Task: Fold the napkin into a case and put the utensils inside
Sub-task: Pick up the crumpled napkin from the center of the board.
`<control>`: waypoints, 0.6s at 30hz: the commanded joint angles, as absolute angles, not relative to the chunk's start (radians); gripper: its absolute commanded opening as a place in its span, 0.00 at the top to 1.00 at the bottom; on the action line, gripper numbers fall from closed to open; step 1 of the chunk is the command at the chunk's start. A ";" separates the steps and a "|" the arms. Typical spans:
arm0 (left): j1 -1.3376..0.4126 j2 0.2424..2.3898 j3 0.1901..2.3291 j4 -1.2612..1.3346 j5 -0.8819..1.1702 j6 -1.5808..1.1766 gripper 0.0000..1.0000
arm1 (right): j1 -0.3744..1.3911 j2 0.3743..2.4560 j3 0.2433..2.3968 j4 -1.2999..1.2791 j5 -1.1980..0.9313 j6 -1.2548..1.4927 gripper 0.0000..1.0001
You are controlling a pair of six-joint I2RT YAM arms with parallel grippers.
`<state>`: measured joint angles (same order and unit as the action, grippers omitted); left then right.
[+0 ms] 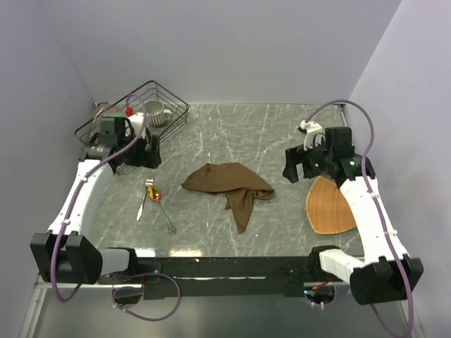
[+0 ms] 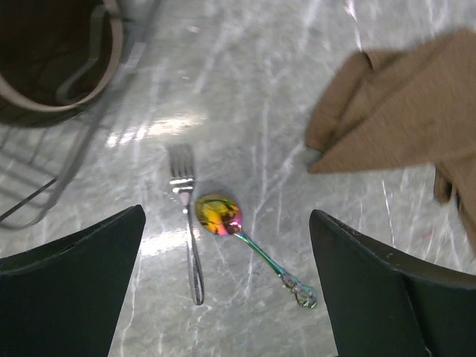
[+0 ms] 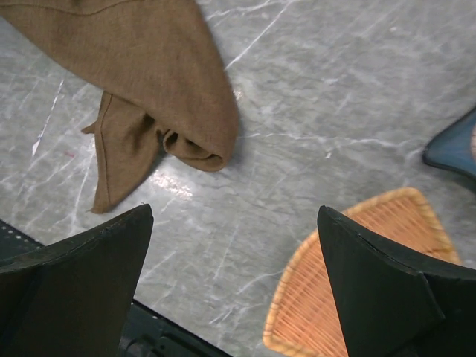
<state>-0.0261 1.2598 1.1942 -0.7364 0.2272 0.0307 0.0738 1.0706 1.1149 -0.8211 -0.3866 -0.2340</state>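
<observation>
The dark-brown napkin (image 1: 231, 185) lies crumpled in a loose heap at the table's middle; it also shows as the napkin (image 2: 401, 119) and the napkin (image 3: 149, 82). No folded case is in view. To its left lie the utensils: a silver fork (image 1: 142, 205) and a spoon (image 1: 161, 204) with a gold-orange bowl, seen closer as the fork (image 2: 187, 223) and the spoon (image 2: 245, 239). My left gripper (image 1: 137, 156) hangs open above them, the left gripper (image 2: 227, 223) empty. My right gripper (image 1: 299, 169) is open and empty to the right of the napkin, the right gripper (image 3: 234, 219) over bare table.
A black wire basket (image 1: 173, 105) holding a mug (image 1: 156, 113) stands at the back left. An orange-tan woven fan-shaped mat (image 1: 328, 206) lies at the right, under the right arm. The table's near edge (image 3: 171, 327) runs well clear of the right gripper.
</observation>
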 commanded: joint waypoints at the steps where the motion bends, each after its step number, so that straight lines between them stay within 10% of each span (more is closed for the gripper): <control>1: -0.100 1.262 1.169 -0.693 0.247 0.152 0.01 | 0.069 1.138 1.137 -0.764 -0.445 -0.189 0.00; 18: -0.305 1.466 1.020 -0.564 0.400 0.236 0.08 | 0.152 1.459 1.160 -0.678 -0.514 -0.164 0.00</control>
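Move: The crumpled napkin's middle lies about 27 cm to the left gripper's right, 2 cm nearer the base and 20 cm below. From that gripper, the spoon is roughly 12 cm back and 1 cm left, the fork 6 cm back and 9 cm left. From the right gripper, the napkin is some 23 cm left, 4 cm ahead and 21 cm down; the woven mat is 18 cm right and 3 cm back, also at table level. Swing the left gripper about 10 cm right and nearly as far down, drawing back some 4 cm, towards the napkin's left end, turning it clockwise by some 25 degrees; the descent steepens as the sideways swing dies out. Meanwhile lower the right gripper about 8 cm, easing forward and a little left towards the napkin's right end while tipping its fingers further down. Keep both wide open, clear of the cloth. ##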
